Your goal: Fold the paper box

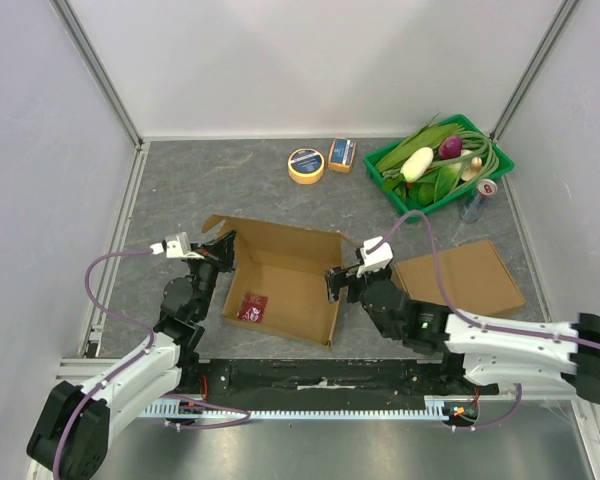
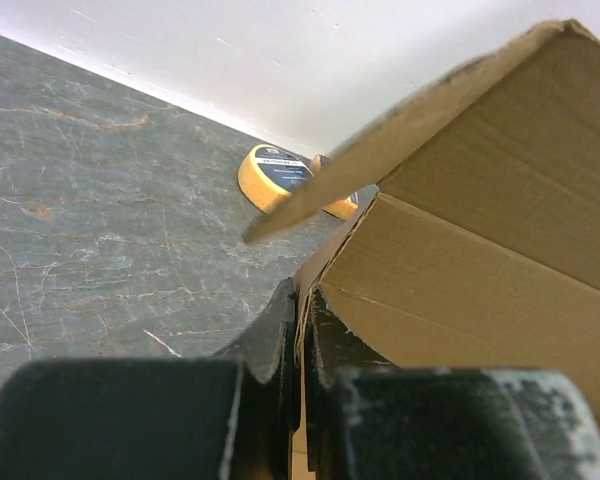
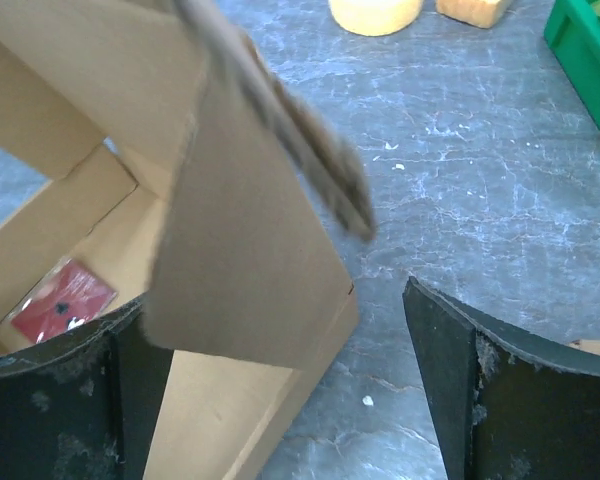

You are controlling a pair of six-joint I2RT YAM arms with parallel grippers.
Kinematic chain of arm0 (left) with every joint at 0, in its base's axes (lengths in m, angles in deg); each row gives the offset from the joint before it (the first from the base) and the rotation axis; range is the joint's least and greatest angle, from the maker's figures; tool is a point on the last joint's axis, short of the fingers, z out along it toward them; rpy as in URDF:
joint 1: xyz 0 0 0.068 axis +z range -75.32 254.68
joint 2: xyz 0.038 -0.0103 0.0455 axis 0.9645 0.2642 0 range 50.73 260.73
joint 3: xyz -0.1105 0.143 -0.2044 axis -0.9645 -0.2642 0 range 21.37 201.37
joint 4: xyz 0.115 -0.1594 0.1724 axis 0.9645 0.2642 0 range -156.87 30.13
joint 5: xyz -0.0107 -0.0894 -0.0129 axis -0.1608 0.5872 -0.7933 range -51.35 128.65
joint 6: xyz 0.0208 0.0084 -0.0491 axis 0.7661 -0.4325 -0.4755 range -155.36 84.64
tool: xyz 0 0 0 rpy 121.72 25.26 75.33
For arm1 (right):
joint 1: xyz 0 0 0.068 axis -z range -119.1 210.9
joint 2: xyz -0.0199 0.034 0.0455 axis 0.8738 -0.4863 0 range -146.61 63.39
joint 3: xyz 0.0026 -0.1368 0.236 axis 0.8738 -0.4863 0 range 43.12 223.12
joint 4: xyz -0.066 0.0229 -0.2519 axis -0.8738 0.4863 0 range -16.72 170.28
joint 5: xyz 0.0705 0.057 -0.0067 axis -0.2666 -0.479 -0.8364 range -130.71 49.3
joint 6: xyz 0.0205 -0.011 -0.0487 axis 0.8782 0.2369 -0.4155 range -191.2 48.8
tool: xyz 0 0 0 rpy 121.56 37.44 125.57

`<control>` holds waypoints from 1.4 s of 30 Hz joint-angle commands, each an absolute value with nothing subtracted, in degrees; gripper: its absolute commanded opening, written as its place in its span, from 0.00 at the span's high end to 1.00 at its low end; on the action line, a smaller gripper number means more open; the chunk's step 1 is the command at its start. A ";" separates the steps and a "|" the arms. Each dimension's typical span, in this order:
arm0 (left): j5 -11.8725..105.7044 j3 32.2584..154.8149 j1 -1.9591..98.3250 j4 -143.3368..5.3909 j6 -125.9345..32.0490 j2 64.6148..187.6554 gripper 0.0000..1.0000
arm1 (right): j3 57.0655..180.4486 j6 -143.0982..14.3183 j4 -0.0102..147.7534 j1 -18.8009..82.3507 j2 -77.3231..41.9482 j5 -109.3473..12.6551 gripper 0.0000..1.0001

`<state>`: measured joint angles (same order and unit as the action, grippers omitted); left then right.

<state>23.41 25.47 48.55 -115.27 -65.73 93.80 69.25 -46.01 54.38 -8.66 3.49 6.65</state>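
Observation:
The brown paper box (image 1: pixel 280 275) lies open in the middle of the table, its flaps standing up. A red packet (image 1: pixel 252 307) lies on its floor. My left gripper (image 1: pixel 223 250) is at the box's left side. In the left wrist view its jaws (image 2: pixel 302 300) are shut on the edge of a cardboard wall (image 2: pixel 480 250). My right gripper (image 1: pixel 338 281) is at the box's right side. In the right wrist view it stands open (image 3: pixel 270 300), its fingers (image 3: pixel 450 370) wide apart. A flap of the box lies between them, touching neither that I can see.
A flat cardboard sheet (image 1: pixel 470 280) lies to the right of the box. Behind it are a green basket (image 1: pixel 376 160) of vegetables and a can (image 1: pixel 477 198). A yellow tape roll (image 1: pixel 306 165) and a small orange box (image 1: pixel 342 154) sit at the back.

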 commanded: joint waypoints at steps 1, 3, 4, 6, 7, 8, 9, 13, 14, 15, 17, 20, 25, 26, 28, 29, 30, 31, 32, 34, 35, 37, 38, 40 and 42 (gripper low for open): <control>24.15 19.87 48.05 -112.57 -63.67 94.41 0.98 | 81.84 -42.28 88.36 -5.56 11.44 -8.59 0.02; 24.07 20.14 48.05 -111.87 -62.88 94.15 0.98 | 86.60 -43.08 97.47 -2.31 11.10 -18.09 0.02; 23.80 20.31 48.05 -111.00 -62.61 93.89 0.98 | 91.85 -42.64 100.23 -1.68 10.40 -19.51 0.02; 23.37 20.49 48.05 -111.08 -62.35 93.80 0.98 | 97.24 -41.15 107.36 -1.59 7.78 -20.40 0.02; 23.01 20.49 48.05 -110.99 -62.43 93.88 0.98 | 100.92 -38.71 108.77 -1.68 7.06 -20.49 0.02; 22.58 20.75 48.05 -110.99 -62.17 94.14 0.98 | 102.00 -37.47 109.92 -1.59 6.36 -21.45 0.03; 22.31 20.84 48.05 -110.90 -62.00 94.41 0.98 | 103.05 -36.85 110.19 -1.68 4.70 -22.15 0.05; 22.31 21.19 48.05 -109.94 -61.64 94.50 0.98 | 106.84 -33.85 114.49 -1.59 -0.32 -15.85 0.19; 22.31 21.10 48.05 -109.76 -61.64 94.41 0.98 | 106.76 -33.24 114.76 -1.59 -0.94 -14.44 0.21; 22.22 21.19 48.05 -109.59 -61.56 94.41 0.98 | 106.41 -32.89 114.59 -1.68 -2.07 -13.03 0.25; 21.52 21.19 48.05 -108.80 -61.47 94.06 0.98 | 105.88 -31.23 113.80 -1.68 -3.22 -11.97 0.35; 17.93 22.23 48.05 -108.88 -63.57 94.23 0.98 | 103.16 -29.20 109.16 -2.64 -4.46 -5.13 0.56; 15.01 25.83 47.96 -112.13 -67.78 98.97 0.98 | 102.00 -27.26 99.92 -2.38 -7.53 10.05 0.99; 14.93 26.98 47.96 -112.13 -68.06 100.02 0.98 | 102.79 -27.35 98.17 -2.21 -8.49 11.14 1.00; 14.75 29.27 47.96 -112.31 -68.23 103.54 0.98 | 105.94 -27.17 97.19 -0.98 -11.39 11.33 1.00; 14.57 31.37 47.96 -112.40 -68.23 104.60 0.98 | 106.66 -27.26 95.44 -0.63 -12.10 11.59 1.00; 14.31 32.17 47.96 -112.74 -68.23 105.74 0.98 | 107.19 -27.26 94.73 0.07 -13.15 11.68 1.00; 13.96 32.87 47.96 -114.14 -68.23 107.75 0.98 | 108.15 -27.17 94.29 0.52 -13.77 11.50 1.00; 13.78 33.84 48.05 -114.94 -68.32 108.73 0.98 | 108.68 -26.48 93.76 0.96 -14.38 11.15 1.00; 13.96 35.33 47.96 -116.08 -68.41 111.27 0.98 | 108.86 -25.51 93.32 2.10 -15.27 11.15 1.00; 14.22 35.95 47.96 -117.57 -68.06 112.16 0.98 | 108.78 -24.98 91.92 2.71 -15.36 10.98 1.00; 15.01 37.96 47.96 -118.02 -66.92 114.09 0.98 | 107.90 -25.85 89.37 3.42 -15.71 11.50 1.00; 15.10 38.41 47.96 -118.46 -66.92 115.58 0.98 | 107.81 -26.64 88.14 3.60 -15.97 11.68 1.00; 15.89 39.73 47.96 -120.30 -66.04 117.08 0.98 | 106.68 -26.82 86.73 4.21 -16.06 12.03 1.00; 16.68 41.57 47.96 -120.14 -64.47 117.96 0.98 | 107.71 -28.83 84.00 6.22 -16.15 10.10 1.00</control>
<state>15.85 38.16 48.20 -119.40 -66.30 115.74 105.51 -28.46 94.16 3.93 -16.24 8.29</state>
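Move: From the open right gripper, the middle of the box's right side flap is some 4 cm ahead, 1 cm left and 1 cm up, its near corner reaching between the fingers. The raised lid stands about 10 cm ahead, 9 cm left and 5 cm higher; the red packet lies 4 cm back, 17 cm left and 12 cm below. The left gripper already pinches the left side flap, with the yellow tape about 20 cm ahead, 15 cm right and 12 cm lower. Lift the right gripper about 10 cm and slightly back, then sink it again, tipping its fingers down some 25 degrees and closing them to pinch the right side flap's near edge. Carry it forward about 9 cm towards the tape, turning clockwise; meanwhile keep the left pinch and, starting late, bring that hand forward about 6 cm. ##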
